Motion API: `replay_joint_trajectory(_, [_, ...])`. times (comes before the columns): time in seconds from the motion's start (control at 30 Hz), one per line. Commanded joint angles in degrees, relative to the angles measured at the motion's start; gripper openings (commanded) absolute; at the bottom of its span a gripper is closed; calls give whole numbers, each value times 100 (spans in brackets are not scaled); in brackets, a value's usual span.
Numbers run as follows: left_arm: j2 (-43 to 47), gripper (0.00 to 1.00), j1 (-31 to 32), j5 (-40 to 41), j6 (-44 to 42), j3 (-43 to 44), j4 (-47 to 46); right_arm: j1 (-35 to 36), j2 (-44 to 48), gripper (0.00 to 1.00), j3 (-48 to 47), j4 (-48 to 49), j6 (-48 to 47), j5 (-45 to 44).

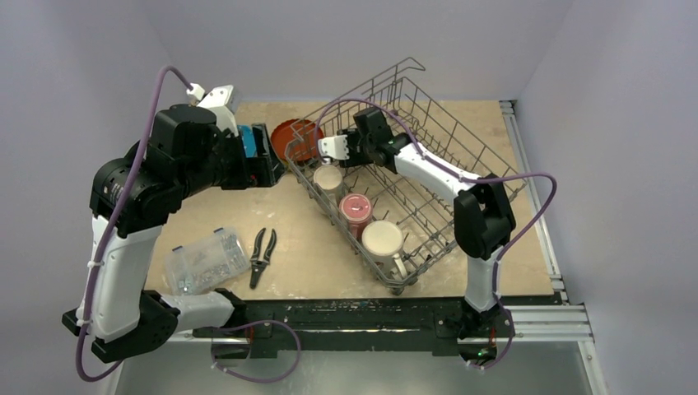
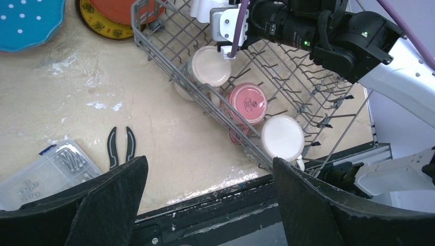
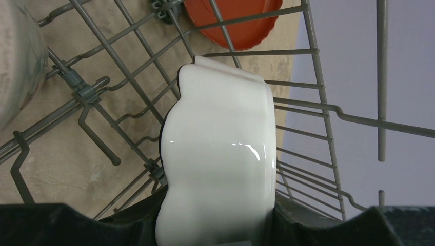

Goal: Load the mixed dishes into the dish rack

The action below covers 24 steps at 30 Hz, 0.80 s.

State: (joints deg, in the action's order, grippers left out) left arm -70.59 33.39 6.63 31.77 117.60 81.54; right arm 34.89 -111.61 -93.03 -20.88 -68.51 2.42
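The dish rack (image 1: 444, 123) lies at an angle across the right half of the table. Along its near side stand a small beige cup (image 1: 328, 177), a pink mug (image 1: 355, 207) and a cream mug (image 1: 383, 239). My right gripper (image 3: 218, 223) is inside the rack's far-left end, shut on a white fluted bowl (image 3: 220, 154) held on edge above the tines. A red-orange plate (image 1: 296, 138) on a yellow plate (image 2: 97, 23) and a blue dotted plate (image 2: 25, 20) lie on the table left of the rack. My left gripper (image 2: 209, 161) hangs open and empty, above the table near those plates.
Black-handled pliers (image 1: 262, 251) and a clear box of metal parts (image 1: 204, 262) lie near the front left. The table's front edge and black rail (image 2: 215, 215) run well in front of the left gripper. The rack's raised handle (image 1: 403, 70) stands at the back.
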Motion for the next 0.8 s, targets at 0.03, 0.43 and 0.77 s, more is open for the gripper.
replay_joint_trajectory(0.03, [204, 90, -48, 47, -2, -115, -215, 47, 237, 38, 162, 950, -131, -233])
replay_joint_trajectory(0.43, [603, 89, -44, -180, 592, -763, -533, 84, 695, 98, 506, 891, 653, -389])
replay_joint_trajectory(0.77, [1091, 89, -47, -204, 1234, -1633, -810, 494, 1823, 98, 769, 299, 2563, -981])
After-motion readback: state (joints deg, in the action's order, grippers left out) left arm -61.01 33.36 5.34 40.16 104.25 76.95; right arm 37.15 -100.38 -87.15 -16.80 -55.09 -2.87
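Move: My right hand already holds the white bowl low inside the rack; its place by the rack's far-left end is about 2 cm ahead, 2 cm left and 4 cm below this hand. The cream mug is some 5 cm back and 3 cm left, the pink mug about 11 cm back and 3 cm right, and the red plate outside the rack roughly 7 cm ahead and 9 cm left. From my left hand, the bowl's place is some 28 cm ahead, 8 cm right and far below, about 28 cm. I ease the bowl down about 1 cm with my right hand, then spread my fingers wide to let go, shifting about a centimetre to the right as they open. Then I lift clear, some 7 cm up and 3 cm back, with the wrist turning about 15 degrees, partly clockwise. My empty left hand drifts about 3 cm back and down, still open. ##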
